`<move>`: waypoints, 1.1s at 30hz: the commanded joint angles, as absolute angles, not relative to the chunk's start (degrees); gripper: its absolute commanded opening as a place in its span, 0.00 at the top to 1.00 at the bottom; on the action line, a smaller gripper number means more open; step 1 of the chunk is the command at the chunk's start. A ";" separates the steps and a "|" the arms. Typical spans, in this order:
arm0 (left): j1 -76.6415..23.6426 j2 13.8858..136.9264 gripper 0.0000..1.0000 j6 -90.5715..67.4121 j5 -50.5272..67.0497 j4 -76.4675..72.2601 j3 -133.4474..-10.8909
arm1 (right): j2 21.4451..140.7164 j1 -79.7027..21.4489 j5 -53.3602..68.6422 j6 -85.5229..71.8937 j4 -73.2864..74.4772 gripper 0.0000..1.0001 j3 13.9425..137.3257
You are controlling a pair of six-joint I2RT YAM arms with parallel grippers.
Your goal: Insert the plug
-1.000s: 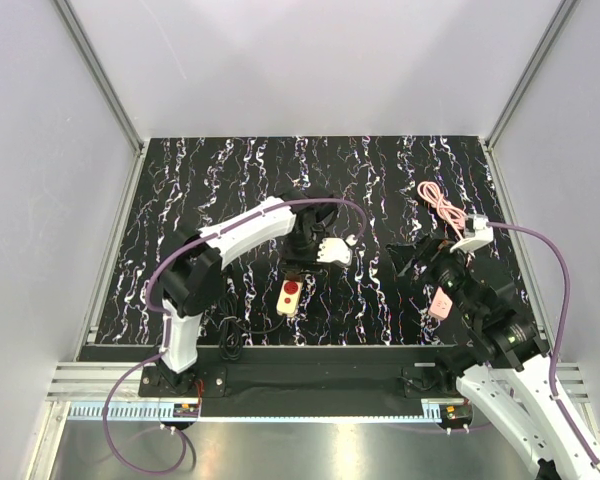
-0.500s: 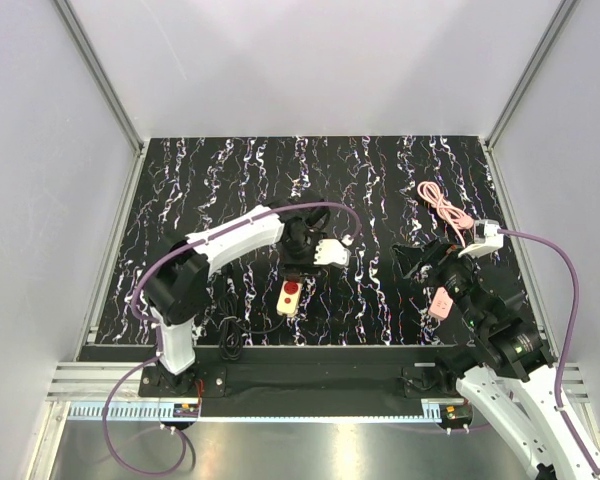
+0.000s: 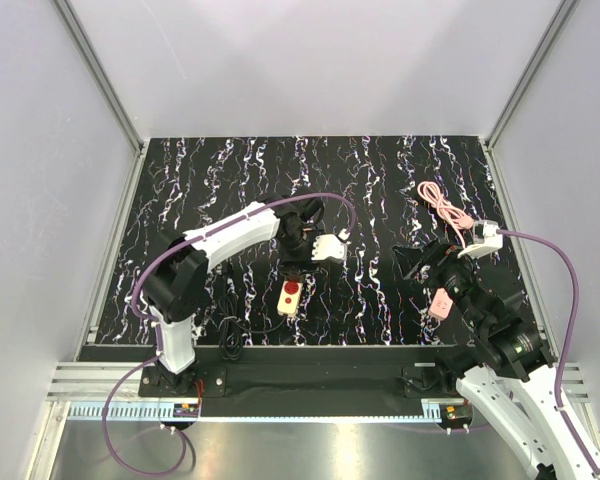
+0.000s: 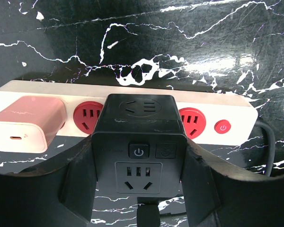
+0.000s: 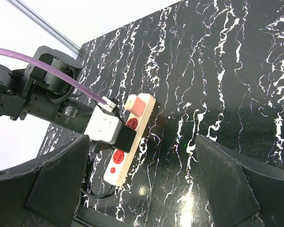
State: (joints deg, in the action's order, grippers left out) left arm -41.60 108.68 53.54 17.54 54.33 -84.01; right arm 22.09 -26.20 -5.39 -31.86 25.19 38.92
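The plug (image 4: 139, 142), a black boxy adapter with a power button and a socket on its face, sits between the fingers (image 4: 80, 170) of my left gripper (image 4: 139, 165), which is shut on it. It stands over the middle socket of the cream power strip (image 4: 255, 113), between two red sockets (image 4: 87, 116). Whether its prongs are seated is hidden. In the right wrist view the plug (image 5: 128, 137) rests against the strip (image 5: 120, 163). In the top view my left gripper (image 3: 302, 240) covers the plug. My right gripper (image 3: 420, 262) hangs open to the right, holding nothing.
A pink charger (image 4: 28, 123) occupies the strip's end socket, and a red switch (image 4: 222, 126) sits at the other end. Black cord loops (image 3: 230, 340) lie by the near edge. A coiled pink cable (image 3: 442, 205) lies at the far right. Grey walls enclose the table.
The left arm's elbow has swung toward the left and its wrist has tilted slightly, still gripping the plug. The right arm drew a little to the right, then stayed still.
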 commanded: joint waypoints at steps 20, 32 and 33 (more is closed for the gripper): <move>-40.25 105.82 0.01 50.80 15.21 58.36 -92.55 | 26.37 -26.02 -3.43 -34.36 29.18 0.00 46.84; -35.87 94.84 0.01 32.63 15.64 52.32 -94.92 | 36.81 -25.93 -2.81 -34.98 35.85 0.00 55.00; -35.16 93.44 0.01 30.17 14.17 50.38 -94.31 | 37.87 -26.01 -2.46 -34.89 36.47 0.00 55.80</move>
State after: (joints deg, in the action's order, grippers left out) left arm -37.82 99.46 41.06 15.57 56.73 -91.68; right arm 35.03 -26.17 -3.40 -34.59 34.13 51.79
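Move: Between the left fingers sits the black adapter, already on the power strip; the pink charger lies about 7 cm ahead and 2 cm right of it, the near red socket some 4 cm back and 1 cm left, and the black plug is roughly level with the adapter, 13 cm to the left and 6 cm lower. From the right hand the adapter is about 6 cm ahead, 27 cm left and 21 cm down. Letting go of the black adapter, the left hand first eases up about 1 cm with its grip kept, then opens its fingers wide and climbs off, slowly at first and faster at the end, to about 10 cm up and 3 cm forward, turning some 15 degrees counter-clockwise. The empty right hand drifts 1 to 2 cm up and left, fingertips tipping down. ##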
